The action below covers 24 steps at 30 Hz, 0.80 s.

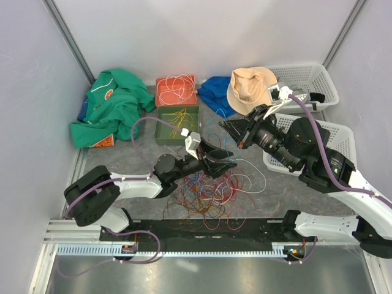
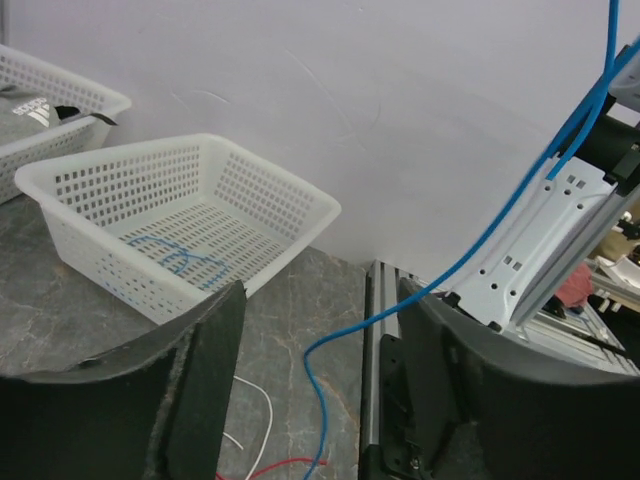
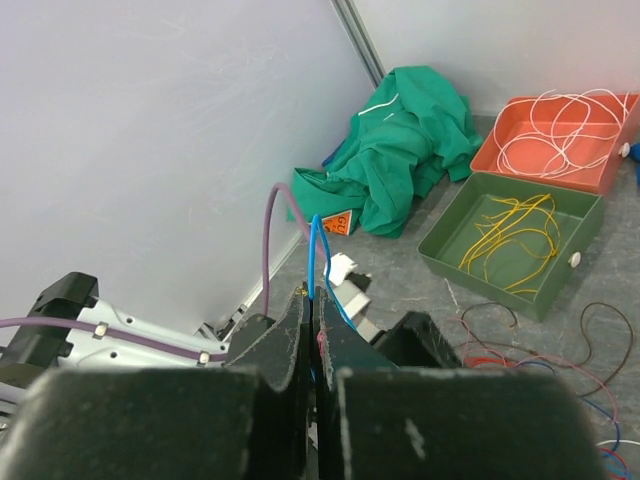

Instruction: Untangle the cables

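A heap of thin cables [image 1: 211, 193], red, orange, blue and white, lies tangled on the grey table in front of both arms. My right gripper [image 3: 313, 296] is shut on a blue cable [image 3: 316, 245] that loops up out of its fingertips. That blue cable [image 2: 332, 345] hangs slack between the fingers of my left gripper [image 2: 322, 290], which is open, and lies across the tip of its right finger. Seen from the top, the left gripper [image 1: 228, 164] sits over the heap's far edge, with the right gripper [image 1: 225, 127] just beyond it.
A green tray [image 1: 158, 125] holds yellow cables and an orange tray [image 1: 158, 92] holds white ones. A white basket [image 2: 110, 190] at the right holds blue cables [image 2: 175, 258]; a second basket [image 1: 312, 79] stands behind. Green cloth [image 1: 110, 110], blue cloth [image 1: 214, 92] and a hat [image 1: 251, 86] lie along the back.
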### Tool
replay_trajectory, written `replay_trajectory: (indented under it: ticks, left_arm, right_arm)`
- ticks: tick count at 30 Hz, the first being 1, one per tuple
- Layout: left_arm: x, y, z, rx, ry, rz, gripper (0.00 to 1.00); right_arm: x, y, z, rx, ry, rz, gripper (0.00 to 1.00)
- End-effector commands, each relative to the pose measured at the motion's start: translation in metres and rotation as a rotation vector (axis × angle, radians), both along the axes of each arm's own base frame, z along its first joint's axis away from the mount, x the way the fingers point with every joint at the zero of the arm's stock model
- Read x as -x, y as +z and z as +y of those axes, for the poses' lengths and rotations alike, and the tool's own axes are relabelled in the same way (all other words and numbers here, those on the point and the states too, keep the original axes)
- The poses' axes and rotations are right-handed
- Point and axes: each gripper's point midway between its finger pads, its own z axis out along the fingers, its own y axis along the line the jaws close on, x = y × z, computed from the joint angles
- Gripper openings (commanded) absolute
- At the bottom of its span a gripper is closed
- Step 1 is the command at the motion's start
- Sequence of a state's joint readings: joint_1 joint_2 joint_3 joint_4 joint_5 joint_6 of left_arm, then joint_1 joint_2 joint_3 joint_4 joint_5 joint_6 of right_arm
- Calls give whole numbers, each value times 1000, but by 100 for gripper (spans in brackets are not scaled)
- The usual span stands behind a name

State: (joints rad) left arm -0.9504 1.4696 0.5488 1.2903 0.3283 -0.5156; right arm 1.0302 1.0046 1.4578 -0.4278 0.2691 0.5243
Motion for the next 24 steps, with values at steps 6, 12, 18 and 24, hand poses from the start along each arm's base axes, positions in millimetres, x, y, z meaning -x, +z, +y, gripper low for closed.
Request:
replay_trajectory:
  ticks: [6, 12, 18, 24]
  left_arm:
    - [-11, 55, 12, 86, 87, -13, 2]
    - [-34, 105, 47, -115, 303, 158, 2]
    - [-32, 175, 64, -122, 353, 172, 2]
    - [-31, 181, 59, -150, 330, 220, 2]
  right_arm:
    - [2, 10, -34, -17, -86, -49, 56]
    - [8, -18, -90, -12, -219, -77, 98]
    - [22, -66, -95, -28, -161, -95, 98]
    - [38, -62, -66, -95, 0, -168, 93]
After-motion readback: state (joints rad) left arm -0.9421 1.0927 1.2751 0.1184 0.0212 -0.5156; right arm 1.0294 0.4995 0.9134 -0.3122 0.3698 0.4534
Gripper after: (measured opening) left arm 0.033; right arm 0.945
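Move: The blue cable hangs taut-looking from the closed right fingers and passes between the half-shut left pads, right at that hand and about 20 cm below the right hand, 3 cm to its right. On the table some 24 cm below the left hand, the tangled cables centre about 3 cm ahead and 7 cm left, the white loop about 8 cm ahead and 9 cm right, the green box about 30 cm ahead and 22 cm left. The blue cable changes hands: the left fingers shut on its hanging strand and haul it up about 22 cm, drifting some 7 cm left and turning about 15 degrees counter-clockwise. As that lift begins, the right fingers open and let go; the right hand backs off about 10 cm to its right, then sinks about 9 cm beside the cable, easing back left, still open. ##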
